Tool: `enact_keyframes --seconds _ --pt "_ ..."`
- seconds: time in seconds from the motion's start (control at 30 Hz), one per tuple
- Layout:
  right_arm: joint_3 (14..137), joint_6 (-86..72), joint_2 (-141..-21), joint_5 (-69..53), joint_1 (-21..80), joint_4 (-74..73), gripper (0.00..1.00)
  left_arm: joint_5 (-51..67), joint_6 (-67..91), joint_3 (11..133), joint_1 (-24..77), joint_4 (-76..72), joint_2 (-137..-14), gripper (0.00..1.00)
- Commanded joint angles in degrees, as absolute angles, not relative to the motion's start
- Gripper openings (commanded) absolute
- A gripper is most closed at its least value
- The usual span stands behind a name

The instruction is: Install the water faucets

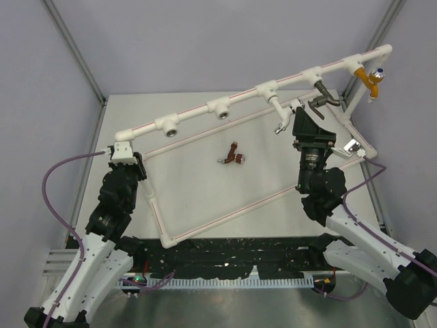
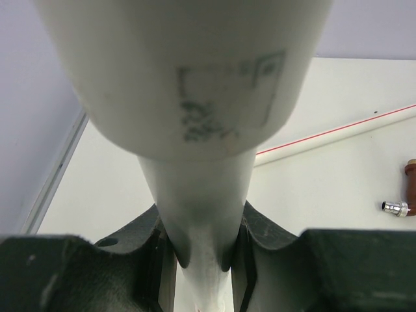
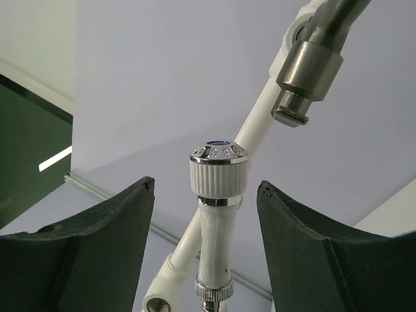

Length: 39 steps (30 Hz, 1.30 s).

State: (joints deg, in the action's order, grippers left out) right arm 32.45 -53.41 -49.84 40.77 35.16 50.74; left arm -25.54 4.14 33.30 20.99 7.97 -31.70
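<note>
A white water faucet [image 3: 218,214] with a blue-and-silver knob [image 3: 218,153] hangs from the white pipe [image 1: 205,109]. It stands between the fingers of my right gripper [image 3: 205,188], which is open with a gap on both sides. From above, that gripper [image 1: 300,117] sits just right of this faucet [image 1: 281,116]. A reddish-brown water faucet [image 1: 233,156] lies loose on the table, also at the right edge of the left wrist view [image 2: 410,179]. My left gripper [image 2: 205,260] is shut on the pipe frame's left upright [image 2: 195,195], below the corner elbow [image 1: 123,145].
A dark metal tap [image 1: 324,100] and an orange tap [image 1: 372,80] hang from the pipe further right; the metal tap [image 3: 311,68] is just above my right fingers. Two tee sockets [image 1: 168,127] [image 1: 222,111] face forward. The lower pipe rails [image 1: 225,212] frame the table.
</note>
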Motion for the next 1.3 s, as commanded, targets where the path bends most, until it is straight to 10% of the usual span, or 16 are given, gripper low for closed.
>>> enact_keyframes --seconds 0.0,0.6,1.27 --pt "30.68 -32.94 -46.33 35.35 33.84 57.22 0.71 -24.17 0.26 34.45 21.27 9.4 -32.69 0.0" --pt "47.46 79.13 -36.91 7.83 33.66 0.35 0.99 -23.55 0.26 34.63 21.27 9.49 -32.87 0.0" --pt "48.16 103.45 -48.51 8.97 33.75 11.34 0.91 -23.99 0.26 34.45 21.27 9.49 -32.52 0.0"
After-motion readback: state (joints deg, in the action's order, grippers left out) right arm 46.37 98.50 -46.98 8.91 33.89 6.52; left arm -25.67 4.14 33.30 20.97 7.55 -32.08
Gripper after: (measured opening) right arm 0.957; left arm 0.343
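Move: From the right hand, the white faucet lies about 4 cm ahead and 5 cm to the left, some 2 cm lower. Its tee is about 8 cm ahead and 8 cm left, level with the hand. The gray faucet is roughly 7 cm ahead and 2 cm right, the next empty tee some 4 cm ahead and 18 cm left, both about level. From the left hand, the white faucet is about 36 cm right, 8 cm farther out and 13 cm higher. Back about 5 cm, rising and drifting right, the right hand clears the already released white faucet, opening its fingers fully while rolling back counter-clockwise as seen from behind, some 160 degrees in all. It then swings forward, down and left towards the faucet, fingers wide open and now pointing forward-left. The left hand keeps still, holding the white post. ##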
